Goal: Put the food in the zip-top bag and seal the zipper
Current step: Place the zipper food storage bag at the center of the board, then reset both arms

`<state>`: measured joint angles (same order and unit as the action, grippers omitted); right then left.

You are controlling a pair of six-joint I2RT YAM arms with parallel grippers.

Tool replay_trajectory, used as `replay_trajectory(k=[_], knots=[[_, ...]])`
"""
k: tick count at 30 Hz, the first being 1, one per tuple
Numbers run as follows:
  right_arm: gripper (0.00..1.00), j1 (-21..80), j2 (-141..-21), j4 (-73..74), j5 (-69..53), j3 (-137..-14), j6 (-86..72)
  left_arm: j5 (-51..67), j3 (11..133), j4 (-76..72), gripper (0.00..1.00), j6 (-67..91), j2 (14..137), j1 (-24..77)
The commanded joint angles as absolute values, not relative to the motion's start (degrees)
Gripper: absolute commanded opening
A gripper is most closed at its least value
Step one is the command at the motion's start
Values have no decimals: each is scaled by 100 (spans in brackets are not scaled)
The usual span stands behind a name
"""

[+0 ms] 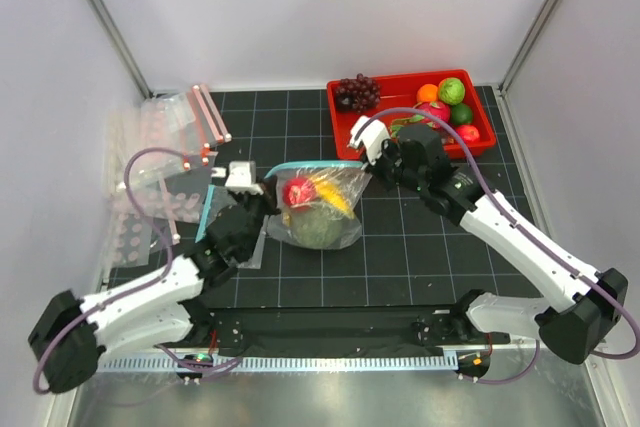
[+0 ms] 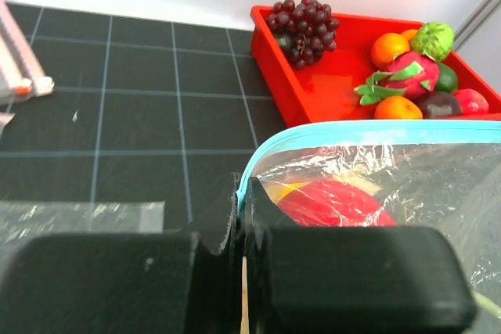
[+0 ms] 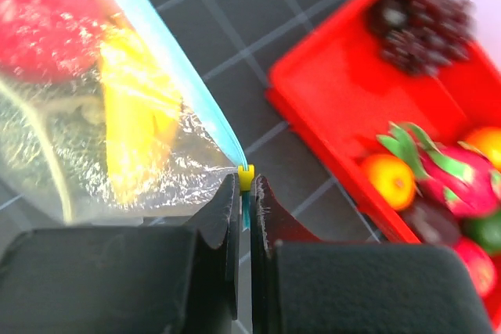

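The clear zip-top bag [image 1: 330, 209] is held up over mid-table with the green melon [image 1: 318, 228], yellow banana [image 1: 335, 195] and red fruit [image 1: 298, 190] inside. Its teal zipper [image 1: 315, 164] runs along the far edge between my two grippers. My left gripper [image 1: 267, 203] is shut on the strip's left end; the left wrist view shows the strip [image 2: 376, 132] pinched at the gripper [image 2: 243, 193], with the red fruit [image 2: 333, 202] behind the plastic. My right gripper [image 1: 372, 169] is shut on the right end, just below a yellow slider [image 3: 246, 177]. The banana [image 3: 137, 115] shows through the bag.
A red tray [image 1: 480, 137] at the back right holds the grapes [image 1: 355, 92], the dragon fruit [image 2: 407, 76] and other fruits. Clear bags with pink-red strips [image 1: 160, 167] lie at the left. White walls enclose the table.
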<state>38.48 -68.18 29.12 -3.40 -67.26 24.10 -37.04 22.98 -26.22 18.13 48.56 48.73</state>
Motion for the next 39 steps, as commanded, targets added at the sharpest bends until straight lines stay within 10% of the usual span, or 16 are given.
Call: replay_trajectory(k=[1,13,19,23,32,39], knots=[[1,3464,-6548,1716,333,-6487,2101,-3973,3119,-3480,0,1863,5790,4790],[2,3287,-7497,379,2345,-6179,1319,-3323,4789,-3164,17,3172,8120,4324],[64,3287,-7533,70,3462,-6152,853,-2777,4992,-2814,74,3208,8087,4219],[100,3287,-7094,-429,3936,-5889,451,-2891,5062,-2094,85,3024,7393,4192],[100,3287,-6347,2605,4985,-7163,-3222,-2988,4791,-246,100,3410,5319,4192],[100,3287,-5345,2365,4675,-5653,-4456,-2752,3605,159,100,3981,4475,4192]])
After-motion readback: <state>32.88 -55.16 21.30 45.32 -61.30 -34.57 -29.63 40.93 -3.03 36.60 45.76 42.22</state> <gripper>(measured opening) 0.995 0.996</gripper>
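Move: Both hands already hold the zip-top bag by the two ends of its zipper. Its spot at the board's center lies about 8 cm ahead of the left hand, 12 cm to its right and 17 cm below. From the right hand the spot is some 7 cm ahead, 10 cm left and 20 cm below. The red box's middle sits about 25 cm ahead of the right hand and 13 cm right. A flat clear bag lies beneath the left hand, roughly 9 cm left. Carry the bag with both grippers still pinching its zipper ends, forward about 10 cm and to the right some 7 cm, sinking slightly. Open both grippers wide to let go, then draw back and lift clear: the left hand leftward, rising above its starting height, the right hand farther right while swinging clockwise through some 70 degrees and rolling its left side up. ##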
